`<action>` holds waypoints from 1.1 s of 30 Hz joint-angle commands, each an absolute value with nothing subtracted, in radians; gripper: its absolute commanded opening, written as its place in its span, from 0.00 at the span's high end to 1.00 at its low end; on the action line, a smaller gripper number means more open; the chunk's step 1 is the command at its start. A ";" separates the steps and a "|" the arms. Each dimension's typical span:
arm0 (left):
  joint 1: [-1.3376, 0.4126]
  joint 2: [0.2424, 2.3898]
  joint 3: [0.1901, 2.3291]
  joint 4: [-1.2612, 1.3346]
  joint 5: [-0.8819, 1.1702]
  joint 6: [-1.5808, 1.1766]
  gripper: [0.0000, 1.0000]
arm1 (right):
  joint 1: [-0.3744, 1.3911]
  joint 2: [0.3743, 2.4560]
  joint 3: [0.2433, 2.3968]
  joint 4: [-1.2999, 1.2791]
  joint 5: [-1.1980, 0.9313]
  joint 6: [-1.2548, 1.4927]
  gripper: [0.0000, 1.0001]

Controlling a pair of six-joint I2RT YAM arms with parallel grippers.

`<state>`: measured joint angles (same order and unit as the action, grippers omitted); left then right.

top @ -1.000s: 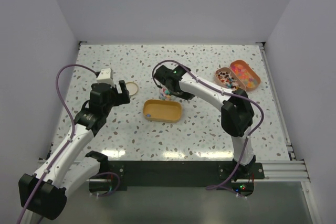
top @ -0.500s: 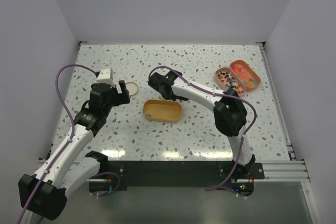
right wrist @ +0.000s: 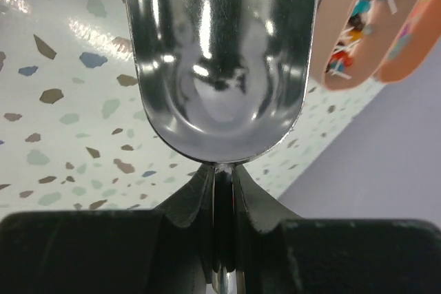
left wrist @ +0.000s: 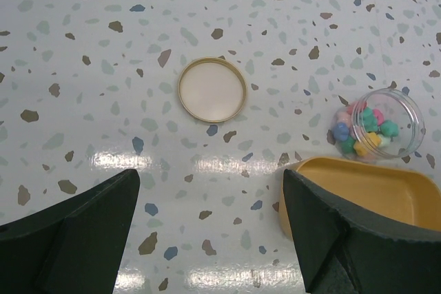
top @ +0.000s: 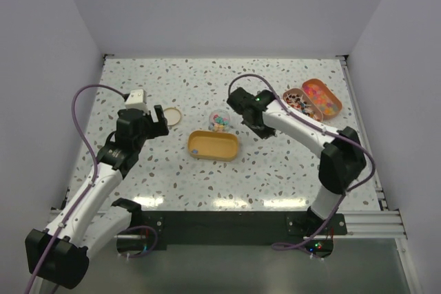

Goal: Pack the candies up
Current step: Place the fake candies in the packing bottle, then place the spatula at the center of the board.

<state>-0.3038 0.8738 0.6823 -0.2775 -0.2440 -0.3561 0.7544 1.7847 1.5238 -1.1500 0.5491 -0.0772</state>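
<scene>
A small clear jar (top: pixel 219 120) holding several mixed-colour candies (left wrist: pixel 364 131) stands just behind a yellow oblong tray (top: pixel 213 146). More candies (top: pixel 300 103) fill two pink and orange oblong dishes (top: pixel 333 107) at the back right. My right gripper (top: pixel 256 116) is shut on the handle of a metal scoop (right wrist: pixel 217 60), whose bowl is empty; it hangs between the jar and the dishes. My left gripper (top: pixel 153 120) stands open above the table, with the jar's round lid (left wrist: pixel 211 89) lying flat ahead of it.
The dish of candies (right wrist: pixel 358 25) shows at the top right of the right wrist view, near the table's right edge. The yellow tray (left wrist: pixel 365 191) lies beside my left gripper's right finger (left wrist: pixel 344 239).
My right arm has swung right from over the jar toward the dishes, carrying the scoop, and the jar now shows with candies in it. The left arm has not moved.
</scene>
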 commanded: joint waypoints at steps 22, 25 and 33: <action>-0.236 0.928 0.690 -0.216 -0.184 -0.356 0.10 | 0.819 1.357 0.732 -0.692 -0.117 0.348 0.79; -0.235 0.928 0.689 -0.218 -0.184 -0.356 0.10 | 0.824 1.355 0.747 -0.710 -0.085 0.338 0.64; -0.230 0.925 0.690 -0.216 -0.186 -0.357 0.10 | 0.864 1.328 0.974 -0.782 -0.071 0.229 0.43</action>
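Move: Some 18 cm back, 2 cm left and 12 cm below the right hand, which still grips the empty metal scoop, is the bare put-down spot for it. The orange tray lies 17 cm left of this hand and 3 cm back, the packing bottle 15 cm left and 7 cm ahead, and the lollipop tray 15 cm right and 11 cm ahead, all roughly 10 to 12 cm below. From the left hand the spot is about 37 cm right, 17 cm back, 16 cm lower. Drawing back some 18 cm and sinking about 12 cm, away from the bottle and past the orange tray's right side, the right hand carries the scoop down to the bare near part of the table, rolling its left side up about 30 degrees and tilting as it goes. There the fingers open and let go of the scoop, and the hand lifts off 3 to 4 cm, drifting forward and left. ##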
